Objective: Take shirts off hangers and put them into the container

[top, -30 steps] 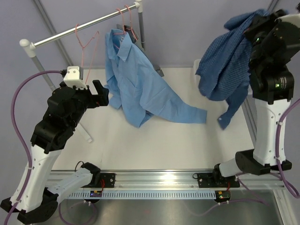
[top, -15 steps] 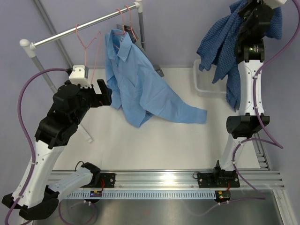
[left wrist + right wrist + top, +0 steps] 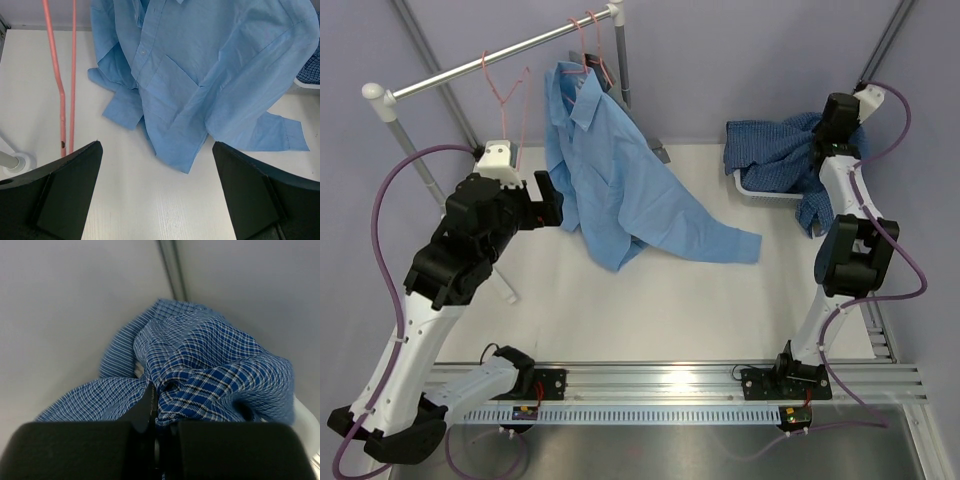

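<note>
The dark blue check shirt [image 3: 772, 150] is heaped over the white container [image 3: 752, 186] at the far right, one sleeve hanging outside it. My right gripper [image 3: 818, 150] is shut on a fold of that shirt [image 3: 215, 370], its jaws [image 3: 157, 392] pressed together in the cloth. The light blue shirt [image 3: 620, 170] hangs from a pink hanger [image 3: 590, 45] on the rail and trails onto the table. My left gripper [image 3: 548, 200] stands open beside its left edge; the left wrist view shows the shirt [image 3: 200, 75] ahead of the wide-apart gripper [image 3: 156, 150]. An empty hanger [image 3: 505, 85] hangs further left.
The metal rail [image 3: 500, 55] crosses the back left, with its post [image 3: 382, 100] near my left arm and its foot [image 3: 12, 162] on the table. The empty hanger's wires [image 3: 62, 90] hang close to my left finger. The container's rim [image 3: 306, 85] shows at the right edge.
My right arm has swung down from high up, carrying the dark blue shirt onto the container. My left arm has shifted slightly toward the light blue shirt, still open.
</note>
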You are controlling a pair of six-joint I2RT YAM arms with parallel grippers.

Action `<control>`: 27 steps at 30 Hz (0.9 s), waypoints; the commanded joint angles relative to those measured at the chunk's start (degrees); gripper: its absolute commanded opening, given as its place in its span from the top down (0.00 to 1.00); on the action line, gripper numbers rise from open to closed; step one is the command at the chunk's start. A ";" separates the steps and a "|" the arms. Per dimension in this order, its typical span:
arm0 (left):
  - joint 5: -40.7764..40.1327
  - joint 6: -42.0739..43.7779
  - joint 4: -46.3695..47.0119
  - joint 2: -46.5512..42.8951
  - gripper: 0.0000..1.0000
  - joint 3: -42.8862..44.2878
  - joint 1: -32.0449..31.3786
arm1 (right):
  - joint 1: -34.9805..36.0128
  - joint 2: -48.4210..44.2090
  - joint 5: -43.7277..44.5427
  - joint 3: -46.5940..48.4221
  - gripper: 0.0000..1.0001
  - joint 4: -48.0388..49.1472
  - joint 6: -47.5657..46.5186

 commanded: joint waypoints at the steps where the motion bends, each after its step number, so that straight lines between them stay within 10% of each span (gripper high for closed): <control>1: 1.18 -0.93 2.13 0.03 0.01 -0.69 0.27 | -0.06 -0.82 5.11 0.10 1.00 -1.31 1.07; 9: 1.80 -1.98 2.04 0.12 0.02 -2.09 0.27 | -0.14 18.05 -7.44 21.87 0.98 -28.70 3.08; 14: 1.54 -2.07 1.95 -0.23 0.02 -2.89 0.27 | -0.14 28.19 -9.66 35.68 0.75 -43.95 5.90; 27: 2.15 -1.02 1.95 -1.11 0.02 -3.42 0.27 | -1.29 17.53 -16.95 28.60 0.47 -41.38 1.96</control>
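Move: My right hand, shut on the checked shirt, is high over the far right part of the container. The container's middle lies about 13 cm to its left, 6 cm back and some 22 cm below. The light blue shirt's sleeve end lies on the table about 25 cm left of this hand, 26 cm back and 26 cm below. From my open left hand the container is about 52 cm to the right, 24 cm ahead and 31 cm lower. I plunge my right hand some 20 cm down into the container with the checked shirt, swinging about 4 cm forward on the way and then back, ending slightly further left. The wrist tips the fingers down by nearly 40 degrees, and from halfway they open to about half, still against the cloth. My left hand, wide open, sinks about 3 cm near the empty hanger. ##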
